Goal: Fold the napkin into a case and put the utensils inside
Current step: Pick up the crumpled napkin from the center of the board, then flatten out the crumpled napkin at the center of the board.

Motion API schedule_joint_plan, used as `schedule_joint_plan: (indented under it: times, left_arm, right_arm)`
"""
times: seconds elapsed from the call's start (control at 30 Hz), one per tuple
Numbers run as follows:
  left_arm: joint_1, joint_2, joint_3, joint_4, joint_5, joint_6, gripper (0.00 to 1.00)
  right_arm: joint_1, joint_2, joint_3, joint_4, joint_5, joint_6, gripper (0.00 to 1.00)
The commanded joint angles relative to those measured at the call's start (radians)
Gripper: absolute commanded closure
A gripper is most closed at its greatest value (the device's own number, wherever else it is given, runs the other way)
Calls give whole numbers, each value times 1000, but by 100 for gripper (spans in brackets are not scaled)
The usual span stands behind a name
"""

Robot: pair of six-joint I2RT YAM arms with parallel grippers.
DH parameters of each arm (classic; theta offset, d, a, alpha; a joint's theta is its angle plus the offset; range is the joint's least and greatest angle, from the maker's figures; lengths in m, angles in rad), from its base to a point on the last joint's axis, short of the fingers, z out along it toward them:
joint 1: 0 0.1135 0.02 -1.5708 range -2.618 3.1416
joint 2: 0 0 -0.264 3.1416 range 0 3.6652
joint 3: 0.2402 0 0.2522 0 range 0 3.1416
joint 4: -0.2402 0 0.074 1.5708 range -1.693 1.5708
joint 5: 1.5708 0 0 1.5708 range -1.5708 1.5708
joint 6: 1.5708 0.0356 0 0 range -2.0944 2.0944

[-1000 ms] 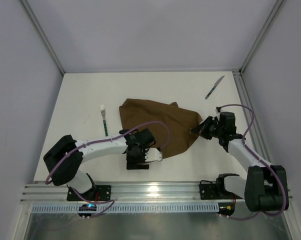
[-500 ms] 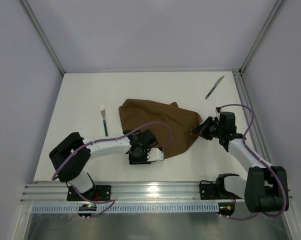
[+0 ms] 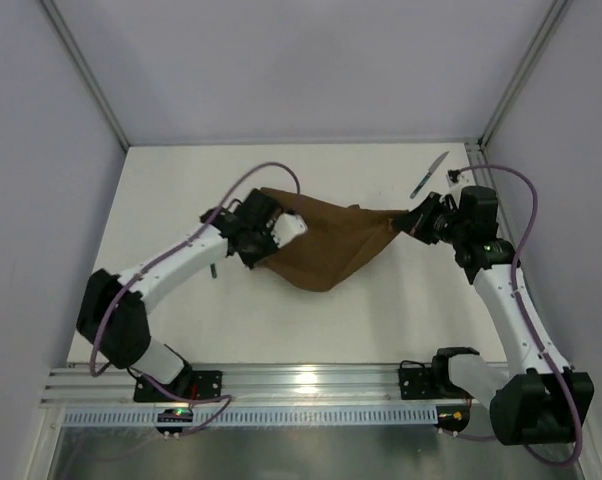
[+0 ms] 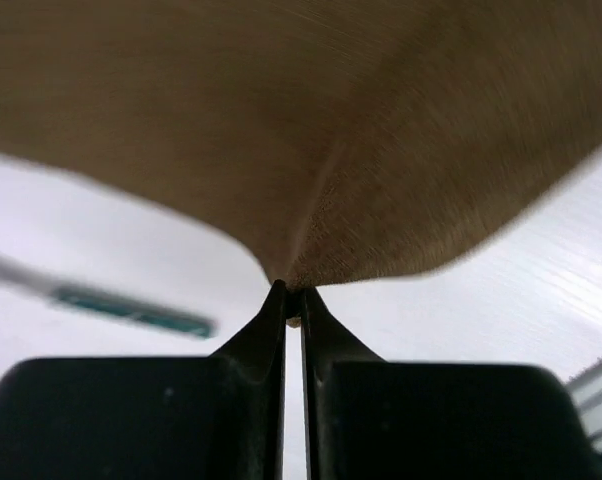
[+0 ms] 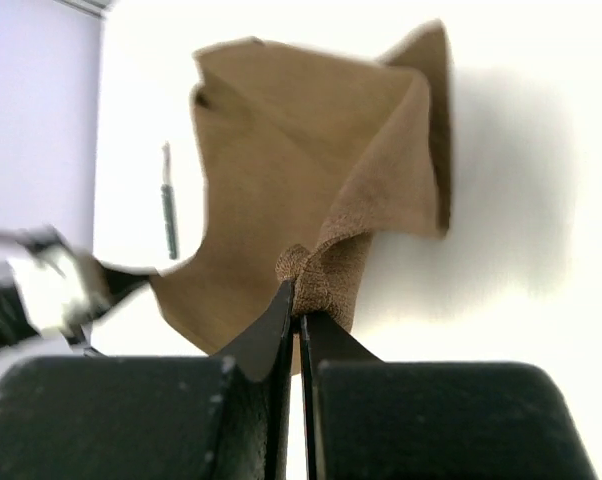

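Note:
The dark brown napkin (image 3: 326,250) hangs stretched between both grippers and sags to a point in the middle, above the white table (image 3: 181,180). My left gripper (image 3: 264,250) is shut on its left edge; the left wrist view shows the cloth (image 4: 331,130) pinched at my fingertips (image 4: 292,295). My right gripper (image 3: 409,220) is shut on the right corner, bunched at its tips (image 5: 294,300), with the napkin (image 5: 311,160) spreading beyond. The knife (image 3: 429,175) lies at the far right. The fork (image 5: 168,210) lies at the left, mostly under my left arm from above, with its teal handle (image 4: 131,308) blurred.
Grey enclosure walls stand on three sides, with a metal frame post (image 3: 481,165) close to the knife. An aluminium rail (image 3: 301,385) with both arm bases runs along the near edge. My left arm (image 5: 41,290) shows at the left of the right wrist view.
My left gripper shut on the napkin's near edge and carried it up and back. The right gripper rose and moved back. The cloth left the table and now hangs between them.

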Motion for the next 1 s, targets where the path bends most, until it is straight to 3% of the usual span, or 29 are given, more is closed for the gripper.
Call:
schedule_joint_plan:
  times: [0.0,0.17,0.3,0.43,0.53,0.67,0.83,0.97]
  left_arm:
    - [127,-174,293,-158,-25,-33,100]
    - [135,-287,561,-390,-109,-17,100]
    - [135,-355,878,-470,-196,-22,100]
    - [135,-400,1063,-498,-250,-32,100]
    - [135,-409,1097,-499,-267,-42,100]
    - [135,-395,1027,-466,-285,-48,100]
    - [153,-314,921,-320,-310,-17,100]
    - [292,-174,980,-251,-214,-23,100]
  right_arm:
    - [-3,-87,236,-125,-32,-70,96]
    - [-1,-176,518,-255,-79,-87,96]
    - [-3,-222,701,-318,-130,-80,96]
    - [-1,-277,772,-300,-171,-8,96]
    - [-3,-300,723,-211,-234,125,96]
    - [-3,-274,577,36,-296,308,96]
    - [-3,-135,500,93,-193,259,96]
    - [-1,22,503,179,-149,259,96]
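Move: Both hands already pinch a corner of the napkin, and its slack middle hangs between them: some 14 cm right of the left hand, 9 cm ahead and a little lower, and about 15 cm left of the right hand, 2 cm ahead and 15 cm lower. The fork lies roughly 12 cm ahead of the left hand, 15 cm to its left and 7 cm below. The knife is about 27 cm ahead of the right hand, 14 cm to its right and 19 cm below. Both hands, keeping their pinch on the napkin's corners, whip it fast up off the board in a flinging stroke: the left climbs about 45 cm, first forward, then back and out to its left, while the right rises some 35 cm and swings 16 cm back, both tipping their fingertips up and forward by around 50 degrees. Then both reverse, thrusting forward and sinking 8 to 10 cm, with the right hand coming well over halfway back down in its tilt and the left only slightly, so the cloth is held stretched between them with the hands spread a little wider. ##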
